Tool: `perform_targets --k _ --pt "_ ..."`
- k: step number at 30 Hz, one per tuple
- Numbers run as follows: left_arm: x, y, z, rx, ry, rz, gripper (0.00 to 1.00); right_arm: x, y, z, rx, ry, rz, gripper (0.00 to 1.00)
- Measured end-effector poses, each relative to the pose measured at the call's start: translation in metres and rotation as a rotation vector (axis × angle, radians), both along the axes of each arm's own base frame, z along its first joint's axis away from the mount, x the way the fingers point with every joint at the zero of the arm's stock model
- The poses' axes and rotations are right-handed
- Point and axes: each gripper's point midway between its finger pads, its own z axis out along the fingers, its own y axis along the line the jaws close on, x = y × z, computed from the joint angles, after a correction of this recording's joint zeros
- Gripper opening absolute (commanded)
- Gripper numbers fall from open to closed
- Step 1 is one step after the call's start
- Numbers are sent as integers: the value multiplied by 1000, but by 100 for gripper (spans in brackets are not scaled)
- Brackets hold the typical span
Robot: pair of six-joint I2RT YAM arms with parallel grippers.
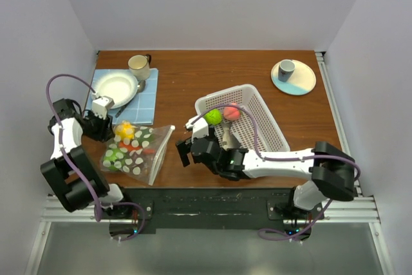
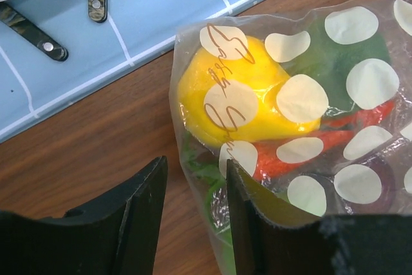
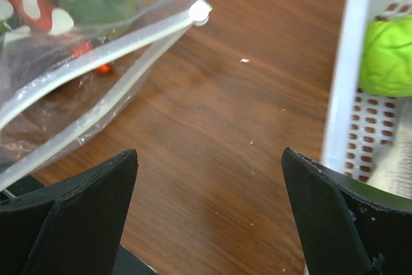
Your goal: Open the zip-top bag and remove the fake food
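Observation:
The zip-top bag (image 1: 138, 149) lies at the table's front left, dotted white, with its zip strip (image 3: 103, 56) toward the right and the two strips parted. Inside it are fake food pieces: a yellow fruit (image 2: 238, 101), a green one (image 2: 347, 49) and an orange-red carrot piece (image 2: 322, 143). My left gripper (image 2: 196, 162) is open at the bag's left corner. The bag's edge lies in its gap, and the right finger rests over the plastic. My right gripper (image 3: 209, 152) hangs wide open over bare wood between the zip and the basket, holding nothing.
A white perforated basket (image 1: 264, 111) stands right of centre, holding a green fruit (image 1: 213, 116), a red-pink fruit (image 1: 231, 113) and a pale piece. A blue mat (image 1: 143, 104) with a white bowl (image 1: 116, 88) and a mug (image 1: 138, 66) is at back left. A plate with a cup (image 1: 293, 76) is at back right.

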Motion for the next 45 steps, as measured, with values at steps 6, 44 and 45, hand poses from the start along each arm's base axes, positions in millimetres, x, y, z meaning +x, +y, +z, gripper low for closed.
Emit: perform_targets --k 6,44,45 --pt "2 -3 -18 -52 47 2 48 -6 16 -17 4 30 50 98" --pt "-15 1 -38 -17 91 20 100 -21 35 5 63 56 144 99" --pt "-15 1 -37 -13 83 21 100 -21 34 4 54 59 144 99"
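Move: The bag's closed left edge lies just under the left hand, about 2 cm right, 2 cm back and some 5 cm below. In the bag, the yellow pepper is roughly 6 cm right and 2 cm ahead of that hand, the red chili 9 cm right and 3 cm back, the green food 2 cm right and 8 cm back. From the right hand the bag's open mouth is about 8 cm left, 1 cm back and 10 cm below; the basket's middle is 23 cm right and 9 cm ahead. The bag's left edge is what the left hand bobs over: down about 3.5 cm, up well clear while its half-open fingers spread fully, then down nearly 8 cm and slightly back, one finger outside the edge and the other over the bag. The right hand, open and empty, dips and slides 5 cm left towards the mouth, turning slightly counter-clockwise, then rises and eases a little right. ##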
